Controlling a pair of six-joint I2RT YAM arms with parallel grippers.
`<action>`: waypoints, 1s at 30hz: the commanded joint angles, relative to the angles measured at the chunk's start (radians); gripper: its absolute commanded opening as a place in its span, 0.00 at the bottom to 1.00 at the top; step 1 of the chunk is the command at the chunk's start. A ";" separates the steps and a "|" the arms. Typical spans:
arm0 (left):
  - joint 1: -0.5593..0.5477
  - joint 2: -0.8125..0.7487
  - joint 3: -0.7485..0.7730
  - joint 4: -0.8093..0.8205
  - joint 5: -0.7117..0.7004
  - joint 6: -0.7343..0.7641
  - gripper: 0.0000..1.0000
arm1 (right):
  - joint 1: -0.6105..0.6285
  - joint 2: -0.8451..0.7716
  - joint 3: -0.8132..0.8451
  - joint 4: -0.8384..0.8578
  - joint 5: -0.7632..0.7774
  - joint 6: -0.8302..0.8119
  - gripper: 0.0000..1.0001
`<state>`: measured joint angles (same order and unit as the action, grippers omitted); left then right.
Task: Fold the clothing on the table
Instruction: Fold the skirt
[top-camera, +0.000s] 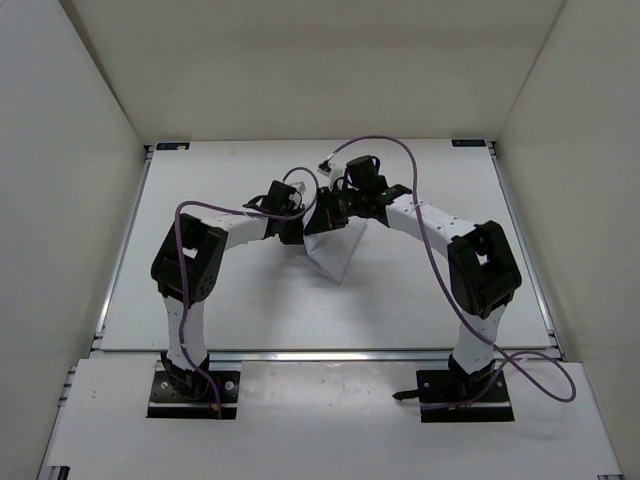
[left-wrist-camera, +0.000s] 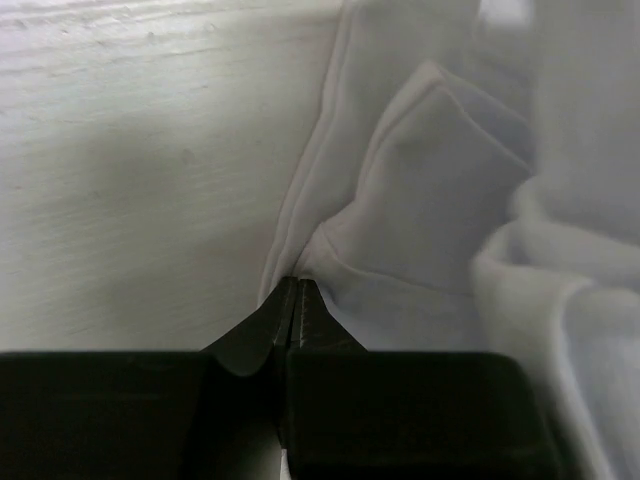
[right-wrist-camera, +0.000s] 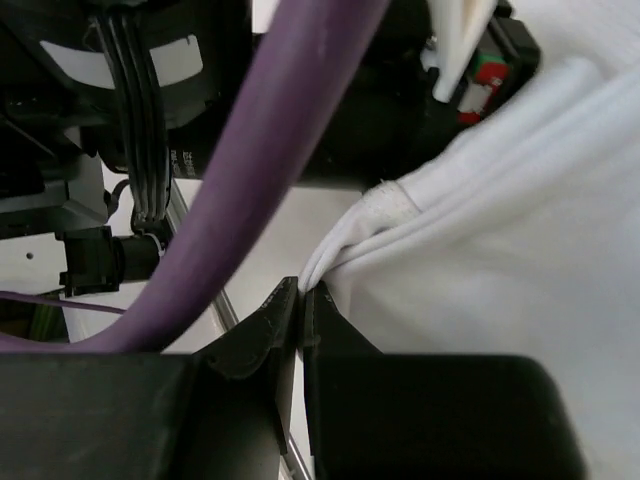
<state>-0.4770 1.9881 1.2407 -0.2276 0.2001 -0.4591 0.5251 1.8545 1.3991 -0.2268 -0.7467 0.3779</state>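
Observation:
The clothing (top-camera: 336, 250) is a white garment hanging in a bunched, pointed shape between my two grippers, above the middle of the table (top-camera: 400, 310). In the left wrist view my left gripper (left-wrist-camera: 297, 286) is shut on a folded edge of the clothing (left-wrist-camera: 430, 210), with the table (left-wrist-camera: 130, 180) behind it. My right gripper (right-wrist-camera: 305, 291) is shut on a hemmed edge of the clothing (right-wrist-camera: 500, 280). From above, the left gripper (top-camera: 296, 228) and right gripper (top-camera: 324, 216) sit close together, partly hiding the cloth's top.
A purple cable (right-wrist-camera: 270, 150) crosses the right wrist view, with the other arm's dark body (right-wrist-camera: 400, 100) close behind. In the top view, purple cables (top-camera: 420, 215) loop over both arms. White enclosure walls (top-camera: 60, 200) surround the table, whose metal rim (top-camera: 125, 240) runs along the sides.

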 joint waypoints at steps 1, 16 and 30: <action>-0.008 0.034 -0.075 -0.098 0.082 -0.016 0.00 | 0.013 0.047 0.047 0.018 0.007 -0.008 0.00; -0.096 -0.034 -0.208 -0.003 0.194 -0.144 0.00 | -0.138 -0.136 -0.152 -0.155 0.201 -0.134 0.00; -0.157 -0.064 -0.273 0.102 0.208 -0.220 0.00 | -0.024 -0.187 -0.318 -0.074 0.093 -0.111 0.01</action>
<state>-0.6273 1.9240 1.0290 -0.0429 0.4381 -0.6796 0.4690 1.6558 1.0889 -0.3592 -0.5991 0.2535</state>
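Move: Low at the table, the left hand already pinches the skirt's left edge; the skirt's middle lies about 7 cm to its right and 1 cm nearer the base. The bare patch it is taken to lies roughly 11 cm back and 12 cm right. The right hand holds another edge aloft: the left pinch is some 15 cm below and 4 cm ahead of it, the skirt's middle 13 cm below, 6 cm right and 3 cm ahead, the patch 7 cm back, 12 cm right and 16 cm down. Dragging its pinched edge low along the table, the left hand goes about 10 cm back towards the base and 7 cm right, tilting some 20 degrees. The right hand keeps its own edge pinched and sweeps about 11 cm right while sinking 5 cm, then turns back a few centimetres left and draws towards the base, still above the left hand. ##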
